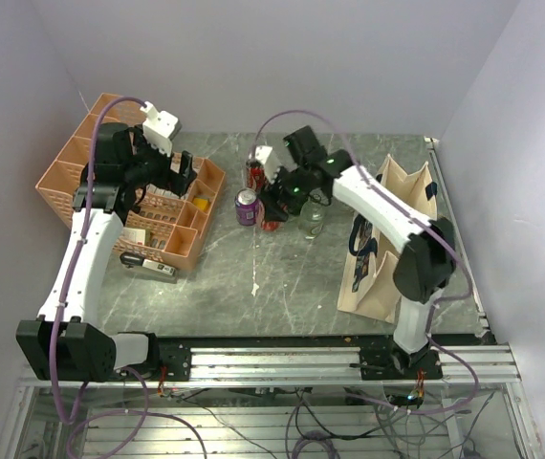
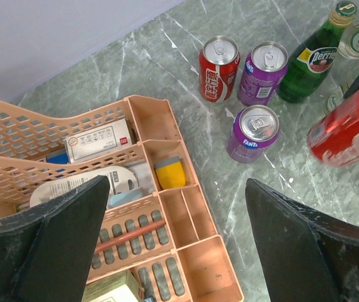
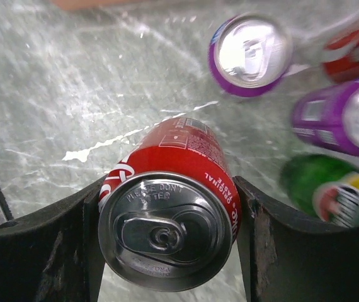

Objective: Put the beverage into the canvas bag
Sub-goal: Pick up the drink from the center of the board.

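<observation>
A red cola can (image 3: 167, 233) sits tilted between the fingers of my right gripper (image 3: 167, 214), which is shut on its sides, top toward the camera. The left wrist view shows the same can (image 2: 346, 135) leaning and blurred at the right edge. In the top view the right gripper (image 1: 277, 203) is at the table's middle beside the other drinks. The cream canvas bag (image 1: 387, 239) with dark handles stands open to the right of it. My left gripper (image 2: 176, 185) hangs open and empty over the orange tray (image 2: 230, 283).
Standing on the marble are an upright red can (image 2: 218, 68), two purple Fanta cans (image 2: 253, 132) (image 2: 262, 72), a green Perrier bottle (image 2: 308, 63) and two clear bottles (image 1: 312, 222). The orange file trays (image 1: 91, 163) with stationery fill the left side.
</observation>
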`<act>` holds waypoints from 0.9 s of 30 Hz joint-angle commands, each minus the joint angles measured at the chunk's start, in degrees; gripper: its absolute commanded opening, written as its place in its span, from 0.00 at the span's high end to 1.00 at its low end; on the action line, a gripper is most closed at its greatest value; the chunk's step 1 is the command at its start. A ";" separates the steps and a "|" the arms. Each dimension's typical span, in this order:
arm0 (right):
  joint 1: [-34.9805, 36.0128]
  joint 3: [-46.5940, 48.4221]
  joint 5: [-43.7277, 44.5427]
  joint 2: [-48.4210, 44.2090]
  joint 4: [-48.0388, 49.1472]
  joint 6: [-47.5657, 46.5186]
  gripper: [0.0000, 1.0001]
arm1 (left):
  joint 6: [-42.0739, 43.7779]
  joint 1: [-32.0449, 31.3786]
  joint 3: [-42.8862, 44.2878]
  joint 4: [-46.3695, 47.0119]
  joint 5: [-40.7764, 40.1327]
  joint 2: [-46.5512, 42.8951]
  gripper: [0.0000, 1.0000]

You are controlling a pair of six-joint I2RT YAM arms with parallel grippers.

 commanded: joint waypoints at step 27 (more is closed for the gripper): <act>-20.61 6.91 17.92 -38.28 -19.19 1.57 0.73 | -6.96 -30.94 17.78 4.34 3.28 21.93 0.03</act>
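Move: The canvas bag's middle is roughly 29 cm to the right of my can-holding right hand, 4 cm back and 6 cm below; the far clear bottle is 11 cm ahead and 21 cm right of that hand, 7 cm below. My empty left hand has the near clear bottle about 31 cm to its right and 1 cm ahead, the front purple can 13 cm right and 3 ahead, the green bottle 26 right and 9 ahead, all some 22 cm lower. I keep my right fingers shut on the red can and raise it steeply by about 24 cm, swinging right 21 cm and a little back towards the bag, fingers pitching further down and wrist turning clockwise. Meanwhile my left hand, fingers still open, sweeps some 20 cm right, high across the cans towards the clear bottle, sinking slightly and turning about 25 degrees clockwise. ##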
